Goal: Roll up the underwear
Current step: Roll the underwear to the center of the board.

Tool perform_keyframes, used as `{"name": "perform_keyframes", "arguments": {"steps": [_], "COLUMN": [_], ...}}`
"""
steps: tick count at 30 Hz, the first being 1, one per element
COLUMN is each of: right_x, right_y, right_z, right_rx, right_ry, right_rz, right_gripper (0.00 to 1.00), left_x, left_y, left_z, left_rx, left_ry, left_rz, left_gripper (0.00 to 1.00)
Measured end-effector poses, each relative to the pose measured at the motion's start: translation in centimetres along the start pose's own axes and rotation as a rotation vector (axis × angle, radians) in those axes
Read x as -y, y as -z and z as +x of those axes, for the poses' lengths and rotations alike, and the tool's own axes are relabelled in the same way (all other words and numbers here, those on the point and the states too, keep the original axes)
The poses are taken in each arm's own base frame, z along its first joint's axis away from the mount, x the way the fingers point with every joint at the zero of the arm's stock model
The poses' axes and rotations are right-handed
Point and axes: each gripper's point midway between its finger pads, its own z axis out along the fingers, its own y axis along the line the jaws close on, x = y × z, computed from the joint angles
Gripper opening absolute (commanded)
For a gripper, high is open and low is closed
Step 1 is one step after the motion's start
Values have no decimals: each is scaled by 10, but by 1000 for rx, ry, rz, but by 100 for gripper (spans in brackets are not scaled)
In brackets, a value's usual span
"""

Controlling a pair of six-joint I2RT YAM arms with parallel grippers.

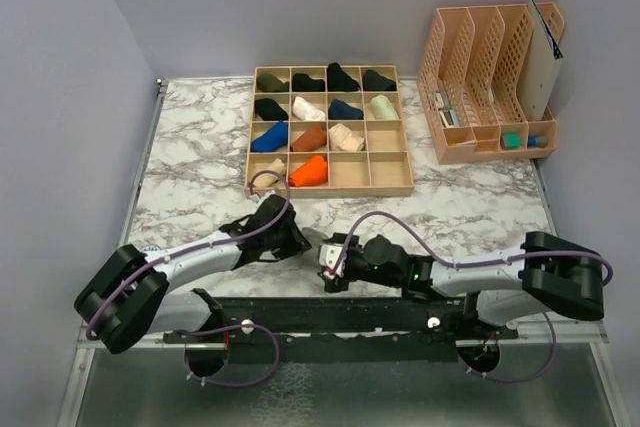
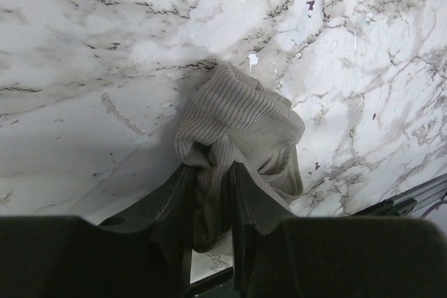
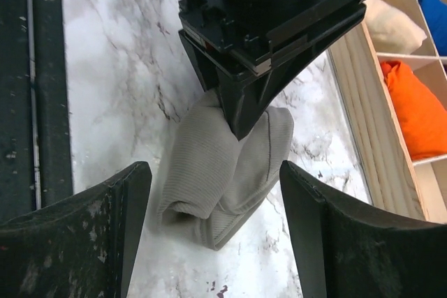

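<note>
The underwear (image 2: 241, 120) is a pale beige ribbed cloth, bunched into a loose roll on the marble table. My left gripper (image 2: 211, 176) is shut on a fold at its near end. In the right wrist view the underwear (image 3: 209, 179) lies between the wide-apart fingers of my right gripper (image 3: 213, 172), which is open and not touching it. The left gripper (image 3: 244, 102) comes down onto the cloth from above there. In the top view the left gripper (image 1: 290, 239) and right gripper (image 1: 328, 265) meet near the table's front edge, and the cloth is mostly hidden between them.
A wooden compartment tray (image 1: 330, 191) holding several rolled garments stands just beyond the grippers; its rim (image 3: 370, 102) and an orange roll (image 3: 412, 109) lie close behind them. A peach desk organizer (image 1: 490, 77) stands at the back right. The black base rail (image 1: 330, 317) runs along the near edge.
</note>
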Motion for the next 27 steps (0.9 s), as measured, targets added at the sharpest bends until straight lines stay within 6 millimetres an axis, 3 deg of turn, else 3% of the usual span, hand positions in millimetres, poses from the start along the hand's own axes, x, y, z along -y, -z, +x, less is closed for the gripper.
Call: {"name": "perform_keyframes", "arguments": {"steps": [6,11,14,16,23,25,27], "right_x": [-7,-12,-16,-16,-13,-12,-13], "right_y": [-14,-21,-24,-26,-30,-32,-34], "right_z": [14,27,35,40,39,41,41], "right_rx": [-62,-101,-122,-129,-120,-125,-124], "right_ry": [38,39,30,20,-34,-49,-63], "right_rz": [-12,-20,-25,-18,21,38,41], "right_gripper": [72,52,48,39,14,2,1], "left_x": [2,2,2,2,1,0,0], "left_y": [-2,-2,-2,-2,-2,-2,-2], "left_z": [2,2,2,3,3,2,2], "left_rx": [-20,-26,-28,-30,-34,-33,-32], "left_ry": [1,2,2,2,5,5,4], "left_rz": [-3,-10,-11,-11,-14,-16,-18], "left_gripper": [9,9,9,9,9,13,24]}}
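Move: The grey underwear, rolled up and held by the left fingers, has its middle some 3 cm ahead of the right hand, 3 cm to its left and about 6 cm below. From the left hand, that middle is about 2 cm back, 2 cm to the right and 1 cm down. Counted from the right hand, the orange roll in the organizer lies about 23 cm ahead and 4 cm left, and the cream roll 22 cm ahead and 13 cm left, both roughly 6 cm lower. The right hand, fingers pointing left and wide open, sinks about 5 cm onto the free end of the grey roll and edges slightly left and forward; from partway down its fingers close to less than half their opening, pinching that end, with the wrist turning only a few degrees. The left hand stays practically in place and keeps its grip on the other end beside the right fingers. ##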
